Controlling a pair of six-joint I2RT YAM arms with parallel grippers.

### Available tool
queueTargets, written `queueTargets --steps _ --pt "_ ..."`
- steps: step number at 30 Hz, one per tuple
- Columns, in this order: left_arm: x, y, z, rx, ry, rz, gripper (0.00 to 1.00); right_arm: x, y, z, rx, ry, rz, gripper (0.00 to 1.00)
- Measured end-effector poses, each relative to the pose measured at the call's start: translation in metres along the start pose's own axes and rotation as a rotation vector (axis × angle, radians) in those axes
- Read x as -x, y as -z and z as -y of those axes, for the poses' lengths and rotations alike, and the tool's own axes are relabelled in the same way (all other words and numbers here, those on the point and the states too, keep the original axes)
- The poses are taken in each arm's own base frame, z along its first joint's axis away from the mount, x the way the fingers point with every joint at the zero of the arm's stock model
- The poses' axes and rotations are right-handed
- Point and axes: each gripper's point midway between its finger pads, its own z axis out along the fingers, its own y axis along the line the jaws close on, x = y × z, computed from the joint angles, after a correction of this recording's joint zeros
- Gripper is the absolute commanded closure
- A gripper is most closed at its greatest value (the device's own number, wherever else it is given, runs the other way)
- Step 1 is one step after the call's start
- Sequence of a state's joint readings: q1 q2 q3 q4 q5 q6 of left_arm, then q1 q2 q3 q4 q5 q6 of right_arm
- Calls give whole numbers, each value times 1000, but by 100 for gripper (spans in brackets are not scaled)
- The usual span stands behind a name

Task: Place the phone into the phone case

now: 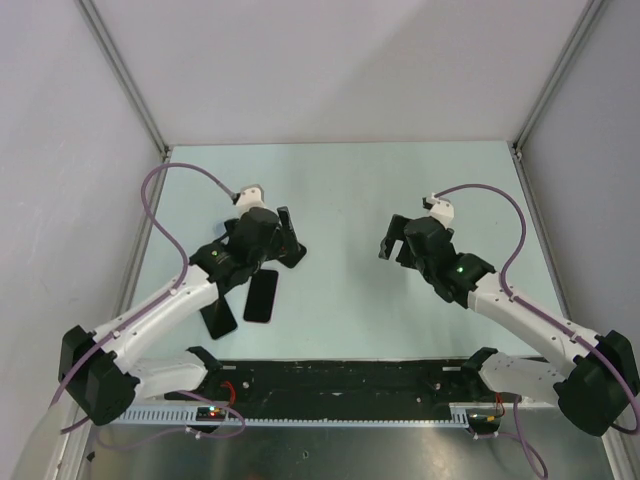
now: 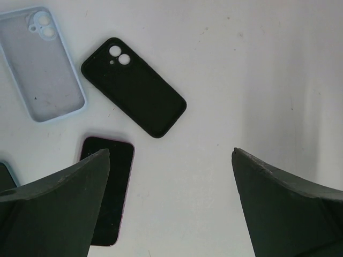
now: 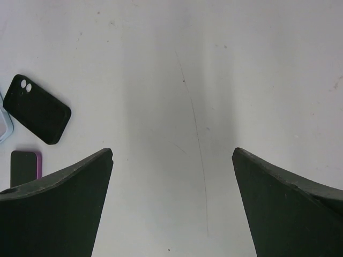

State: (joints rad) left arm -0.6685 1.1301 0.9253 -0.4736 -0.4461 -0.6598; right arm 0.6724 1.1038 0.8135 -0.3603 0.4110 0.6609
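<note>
In the left wrist view the pale-blue phone case (image 2: pixel 44 64) lies empty, inside up, at the top left. The phone (image 2: pixel 115 184), a dark slab with a pinkish rim, lies below it, partly behind my left finger. My left gripper (image 2: pixel 170 151) hangs open above bare table, right of the phone, holding nothing. From the right wrist the phone (image 3: pixel 25 165) shows far left, with a sliver of the phone case (image 3: pixel 4 126). My right gripper (image 3: pixel 172 150) is open over bare table. From above, the left gripper (image 1: pixel 288 240) and right gripper (image 1: pixel 393 240) face each other.
A black case (image 2: pixel 134 85) with camera holes lies between the pale-blue case and my left gripper, also seen as the black case (image 3: pixel 37 110). Another dark slab with a pale rim (image 2: pixel 3 174) peeks in at the left edge. Two dark slabs (image 1: pixel 262 295) (image 1: pixel 220 318) lie near the left arm.
</note>
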Motion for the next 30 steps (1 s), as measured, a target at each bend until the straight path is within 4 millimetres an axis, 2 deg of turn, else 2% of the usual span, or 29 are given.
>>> queueTargets --steps 7,11,14,19,24,30 --pt "-10 -13 -23 122 54 -32 3 0 0 -1 9 0 -6 0" --pt "-14 -28 -40 218 121 -52 14 -1 0 -4 25 -4 -14 0" --pt "-18 -46 -49 294 165 -79 21 -3 1 -6 39 -5 -24 0" --pt "-26 -78 -54 383 192 -121 33 -5 1 -9 54 -5 -36 0" --pt "-31 -102 -55 429 212 -146 41 -6 3 -11 63 -6 -41 0" --pt "-42 -124 -72 500 256 -185 49 -6 5 -9 59 -5 -46 0"
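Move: The black phone case lies about 9 cm ahead of the left hand, 2 cm to its left and 16 cm below. From that hand the light blue case is roughly 12 cm ahead and 16 cm left, and the pink-edged phone about 3 cm back and 8 cm left, both as low. From the idle right hand, the black case is some 9 cm ahead, 27 cm left and 14 cm below. Left hand sinks about 12 cm and reaches forward towards the black case, twisting counter-clockwise, fingers closing roughly halfway. ##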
